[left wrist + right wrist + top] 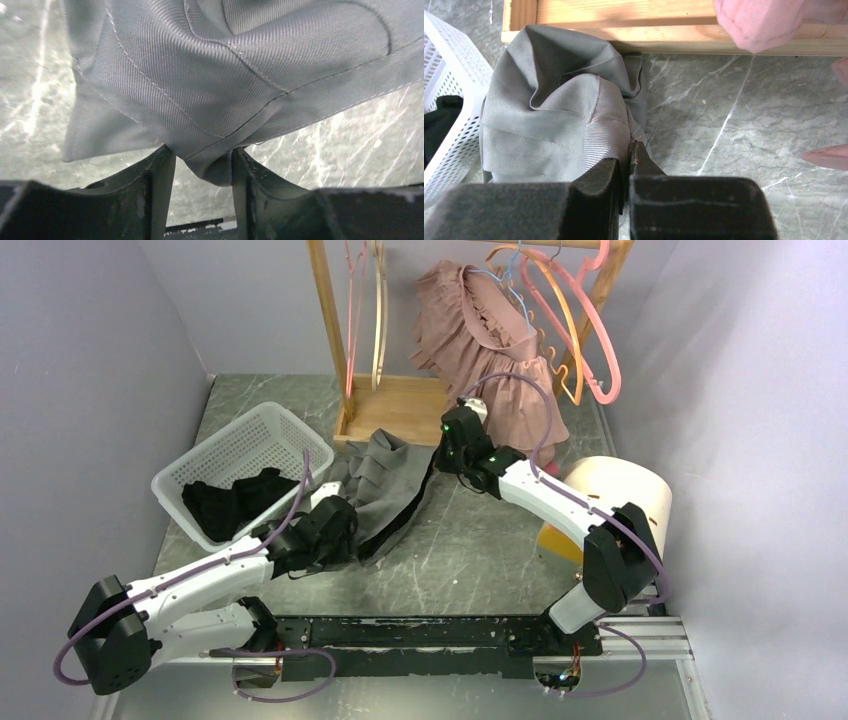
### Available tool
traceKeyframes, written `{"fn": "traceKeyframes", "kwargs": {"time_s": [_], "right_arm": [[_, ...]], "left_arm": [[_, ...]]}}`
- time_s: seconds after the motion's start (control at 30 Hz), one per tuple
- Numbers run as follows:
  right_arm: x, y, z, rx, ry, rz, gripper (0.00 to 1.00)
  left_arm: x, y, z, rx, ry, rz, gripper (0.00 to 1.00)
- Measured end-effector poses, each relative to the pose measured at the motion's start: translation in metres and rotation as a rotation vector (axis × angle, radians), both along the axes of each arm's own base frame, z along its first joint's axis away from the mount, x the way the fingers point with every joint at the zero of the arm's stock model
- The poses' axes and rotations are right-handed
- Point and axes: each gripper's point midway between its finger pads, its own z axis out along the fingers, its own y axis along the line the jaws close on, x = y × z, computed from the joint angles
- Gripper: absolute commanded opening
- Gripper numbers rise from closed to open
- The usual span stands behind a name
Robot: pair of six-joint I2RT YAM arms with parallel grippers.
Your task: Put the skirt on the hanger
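A grey skirt lies crumpled on the marble table between my two grippers, its far edge against the wooden rack base. My left gripper is closing on a gathered fold of the skirt between its fingertips, the cloth raised off the table. My right gripper is shut on the skirt's ribbed waistband, its tips close together. Empty pink and orange hangers hang on the rack at the back right.
A pink skirt hangs on the wooden rack. A white basket with black clothes stands at the left, touching the grey skirt. A cream cylinder lies at the right. Grey walls close in both sides.
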Motion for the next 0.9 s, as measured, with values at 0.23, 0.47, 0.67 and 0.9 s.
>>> {"fn": "traceKeyframes", "kwargs": {"time_s": [0.23, 0.47, 0.67, 0.9], "right_arm": [[-0.003, -0.001, 0.004, 0.012, -0.007, 0.004, 0.00], [-0.005, -0.001, 0.012, 0.027, -0.019, 0.016, 0.00], [-0.015, -0.007, 0.028, 0.021, -0.040, 0.041, 0.00], [-0.030, -0.020, 0.050, -0.014, -0.069, 0.078, 0.00]], "left_arm": [[0.023, 0.010, 0.020, 0.034, -0.118, 0.072, 0.19], [0.036, 0.024, 0.031, 0.084, -0.145, 0.125, 0.13], [0.049, 0.029, 0.070, 0.055, -0.215, 0.131, 0.07], [0.061, 0.050, 0.103, 0.049, -0.259, 0.141, 0.07]]}}
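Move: Around the near corner of the grey skirt, the left hand's half-open fingers already have the cloth between their pads, right at the hand point. The white basket's middle lies about 16 cm ahead and 20 cm to this hand's left, roughly level in height; the wooden rack base is some 27 cm ahead, 17 cm right and 3 cm lower. From the right hand, shut on the skirt's waistband, that near corner lies about 18 cm back, 16 cm left and 8 cm lower. Closing on the grey cloth, the left fingers pinch the near corner of the skirt while the hand moves forward and left; it then climbs faster, about 10 cm up, 6 cm forward and 5 cm left in all, its fingers tilting up some 15 degrees. The right hand keeps its grip and, mostly in the second half, rises about 5 cm while drawing back and a little right. ##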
